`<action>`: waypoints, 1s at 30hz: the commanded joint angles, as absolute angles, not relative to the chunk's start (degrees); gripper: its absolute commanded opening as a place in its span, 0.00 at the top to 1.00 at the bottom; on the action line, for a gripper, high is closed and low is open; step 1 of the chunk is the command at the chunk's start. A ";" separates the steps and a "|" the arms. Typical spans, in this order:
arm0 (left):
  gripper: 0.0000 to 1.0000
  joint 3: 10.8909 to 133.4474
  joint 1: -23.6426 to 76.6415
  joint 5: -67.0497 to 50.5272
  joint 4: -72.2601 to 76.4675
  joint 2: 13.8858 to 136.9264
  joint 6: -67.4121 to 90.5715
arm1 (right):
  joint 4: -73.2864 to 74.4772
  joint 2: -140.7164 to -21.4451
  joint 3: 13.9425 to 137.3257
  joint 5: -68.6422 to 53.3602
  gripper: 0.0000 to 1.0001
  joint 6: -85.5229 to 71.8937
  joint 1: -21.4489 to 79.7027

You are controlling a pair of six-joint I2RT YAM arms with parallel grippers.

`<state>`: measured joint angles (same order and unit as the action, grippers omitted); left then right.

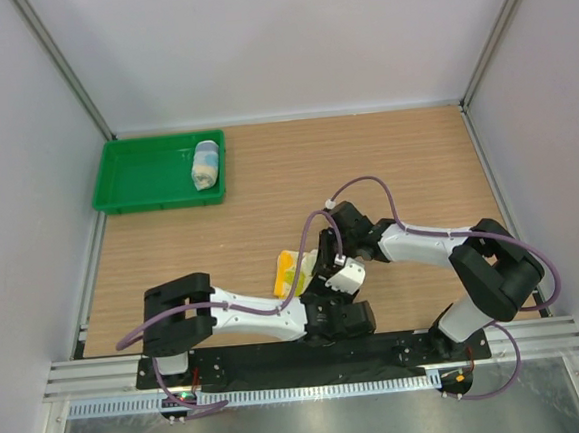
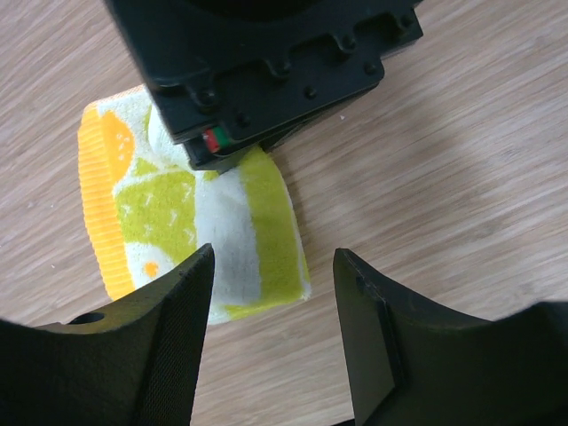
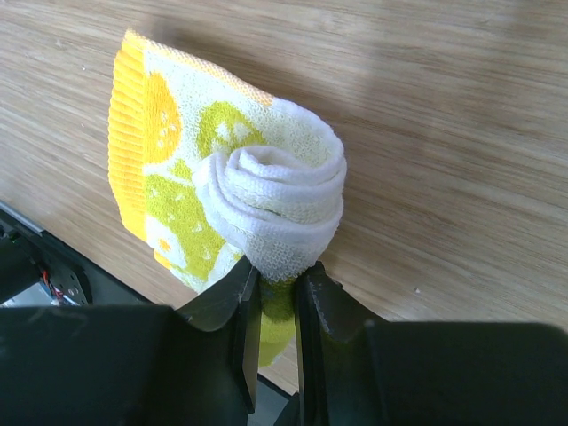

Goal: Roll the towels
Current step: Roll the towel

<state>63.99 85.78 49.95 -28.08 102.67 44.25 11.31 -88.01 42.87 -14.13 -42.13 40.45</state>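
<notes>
The yellow-green and white towel (image 1: 292, 272) lies near the front of the table, partly rolled. Its rolled white end (image 3: 271, 191) is pinched by my right gripper (image 3: 277, 275), which is shut on it. The flat remainder, with the orange edge and prints (image 3: 142, 160), spreads on the wood to the left in the right wrist view. My left gripper (image 2: 273, 266) is open just before the towel's near corner (image 2: 257, 257), touching nothing. The right gripper's black body (image 2: 266, 71) sits over the towel's far part in the left wrist view. The light blue and white towel (image 1: 205, 164) lies rolled in the tray.
A green plastic tray (image 1: 146, 175) stands at the back left against the wall. White walls close in the table on three sides. Both arms cross near the front middle, by the black base rail (image 1: 280, 356).
</notes>
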 commanded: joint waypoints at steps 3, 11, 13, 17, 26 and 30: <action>0.43 65.48 86.13 51.94 -24.26 105.29 42.36 | 12.13 -87.10 43.51 -15.82 0.83 -41.66 40.96; 0.41 64.07 86.04 51.86 -24.79 108.01 44.56 | 12.13 -86.49 43.24 -16.70 0.83 -41.84 40.96; 0.41 64.07 86.04 50.89 -24.79 108.98 44.73 | 11.87 -86.48 42.98 -16.70 0.83 -42.10 40.96; 0.45 63.55 86.04 49.31 -24.26 110.30 45.44 | 11.78 -86.66 43.07 -17.14 0.83 -42.28 40.96; 0.94 58.63 85.96 47.37 -21.97 110.04 47.90 | 11.95 -87.01 43.42 -18.02 0.83 -42.27 40.87; 1.00 57.40 85.96 47.02 -21.36 108.90 48.16 | 11.95 -87.36 43.51 -17.84 0.82 -42.45 40.96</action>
<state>60.47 86.06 52.58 -22.26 108.25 44.62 11.31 -88.01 42.87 -16.25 -42.15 40.45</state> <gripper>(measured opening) 0.047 0.235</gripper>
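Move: The near end of the rolled towel edge, the place for my left fingers, lies some 4 cm below them, about 1 cm ahead and 1 cm left. My right gripper, already clamped on the same roll, is about 6 cm straight ahead and 3 cm lower. The towel's unrolled flap has its middle about 6 cm left and 3 cm ahead. From my right hand, that near end is some 5 cm back, level sideways and 1 cm lower. I sink my left hand about 4 cm, nearly straight down with its fingers open, onto the towel roll just on my side of the right gripper. Near the bottom I shut the fingers on the green-and-white edge and pinch it, easing barely a centimetre left. My right hand stays put and keeps its grip on the roll. ##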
